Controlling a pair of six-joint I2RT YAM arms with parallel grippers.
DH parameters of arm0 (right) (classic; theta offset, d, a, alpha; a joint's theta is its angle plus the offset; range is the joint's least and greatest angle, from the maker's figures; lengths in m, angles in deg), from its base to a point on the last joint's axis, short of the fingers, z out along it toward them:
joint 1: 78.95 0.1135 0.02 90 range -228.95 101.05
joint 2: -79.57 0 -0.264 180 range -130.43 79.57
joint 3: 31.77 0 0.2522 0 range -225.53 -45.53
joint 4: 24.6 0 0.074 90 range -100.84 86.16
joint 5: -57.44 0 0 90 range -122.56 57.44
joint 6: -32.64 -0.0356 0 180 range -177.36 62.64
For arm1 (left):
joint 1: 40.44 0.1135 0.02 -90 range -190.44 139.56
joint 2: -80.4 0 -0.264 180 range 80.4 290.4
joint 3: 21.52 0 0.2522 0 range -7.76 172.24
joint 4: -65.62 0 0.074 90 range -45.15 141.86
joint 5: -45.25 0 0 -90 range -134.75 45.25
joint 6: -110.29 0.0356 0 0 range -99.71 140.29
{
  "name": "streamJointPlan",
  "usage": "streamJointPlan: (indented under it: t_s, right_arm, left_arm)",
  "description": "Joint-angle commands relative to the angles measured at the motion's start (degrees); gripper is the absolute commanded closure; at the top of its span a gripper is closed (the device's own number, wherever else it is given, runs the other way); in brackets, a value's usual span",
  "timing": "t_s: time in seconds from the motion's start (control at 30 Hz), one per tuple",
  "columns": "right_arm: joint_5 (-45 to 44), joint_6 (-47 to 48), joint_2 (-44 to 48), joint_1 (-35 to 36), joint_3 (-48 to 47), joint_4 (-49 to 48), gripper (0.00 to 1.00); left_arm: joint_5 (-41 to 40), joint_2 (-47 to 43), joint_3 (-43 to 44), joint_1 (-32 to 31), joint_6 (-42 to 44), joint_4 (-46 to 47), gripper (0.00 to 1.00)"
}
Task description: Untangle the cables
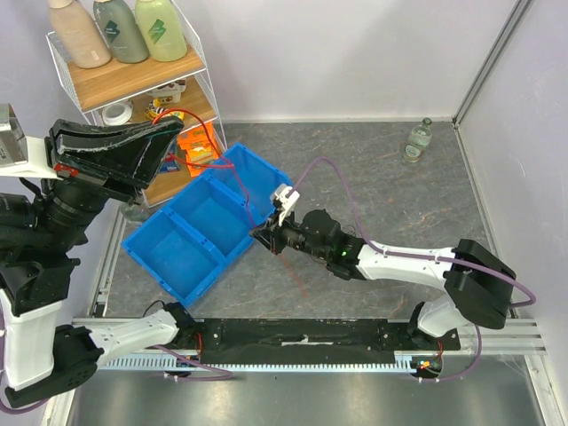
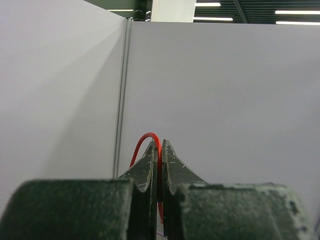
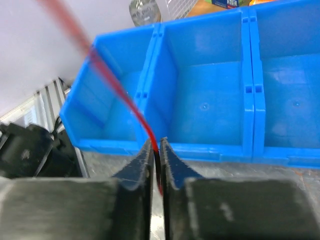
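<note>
A thin red cable (image 1: pixel 213 142) runs from my raised left gripper (image 1: pixel 177 122) in a loop past the shelf and down across the blue bins to my right gripper (image 1: pixel 264 232). My left gripper (image 2: pixel 160 145) is shut on the red cable (image 2: pixel 141 145), which arches over its left tip. My right gripper (image 3: pixel 156 144) is shut on the same red cable (image 3: pixel 112 85), which stretches up and left, just in front of the blue bins (image 3: pixel 210 100). Some magenta cables show.
Three joined blue bins (image 1: pixel 200 231) lie left of centre. A wire shelf (image 1: pixel 133 80) with bottles and boxes stands at the back left. A small glass bottle (image 1: pixel 419 139) stands at the back right. White walls enclose the table.
</note>
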Motion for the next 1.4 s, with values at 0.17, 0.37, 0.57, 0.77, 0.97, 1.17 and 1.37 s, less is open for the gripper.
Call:
streamJointPlan:
  t_s: [0.17,0.37,0.57,0.77,0.97,1.17,1.37]
  right_arm:
    - [-0.9,-12.6,5.2,-5.1,-1.8,2.2,1.0]
    - [7.5,-18.8,10.9,-14.1,-5.7,18.2,1.0]
    - [9.8,-21.8,14.9,-16.9,-2.5,19.4,1.0]
    - [6.6,-27.1,18.1,-16.9,0.0,17.9,1.0]
    - [8.3,-35.7,18.1,-16.9,2.9,10.1,1.0]
    - [11.1,-41.7,19.1,-16.9,5.3,4.5,1.0]
    - [11.9,-41.7,21.0,-16.9,5.4,7.5,1.0]
  left_arm:
    - [-4.4,-5.7,-10.7,0.1,1.7,-2.2,0.98]
    - [-4.5,-11.9,-38.1,0.1,-6.7,-0.6,0.98]
    - [8.6,-6.3,-53.1,0.1,-16.0,8.9,0.98]
    - [12.4,-2.9,-57.8,0.0,-16.2,15.5,0.98]
    - [12.8,-1.8,-59.7,-0.4,-18.0,17.5,0.98]
    - [10.4,-1.0,-59.7,-0.5,-17.7,16.6,0.97]
    - [7.2,-2.1,-59.9,-0.5,-16.0,14.2,0.96]
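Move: The left hand already holds the red cable high up. The stretch the right hand is closing on lies about 10 cm ahead of the left hand, 4 cm to its right and some 46 cm below. For the right hand, that stretch is right between its fingers. From there the blue bin's middle is about 15 cm left, 7 cm farther out and 18 cm down; the tangled pile is some 18 cm right, 3 cm farther out and 20 cm down. Down fast goes the left hand, some 40 cm, also swinging right and a little forward with the red cable still pinched, its raised fingers tipping down towards the right gripper. The right fingers finish closing on the cable, then carry it right and up about 10 cm, first forward and then partly back, the wrist rolling as they go. ##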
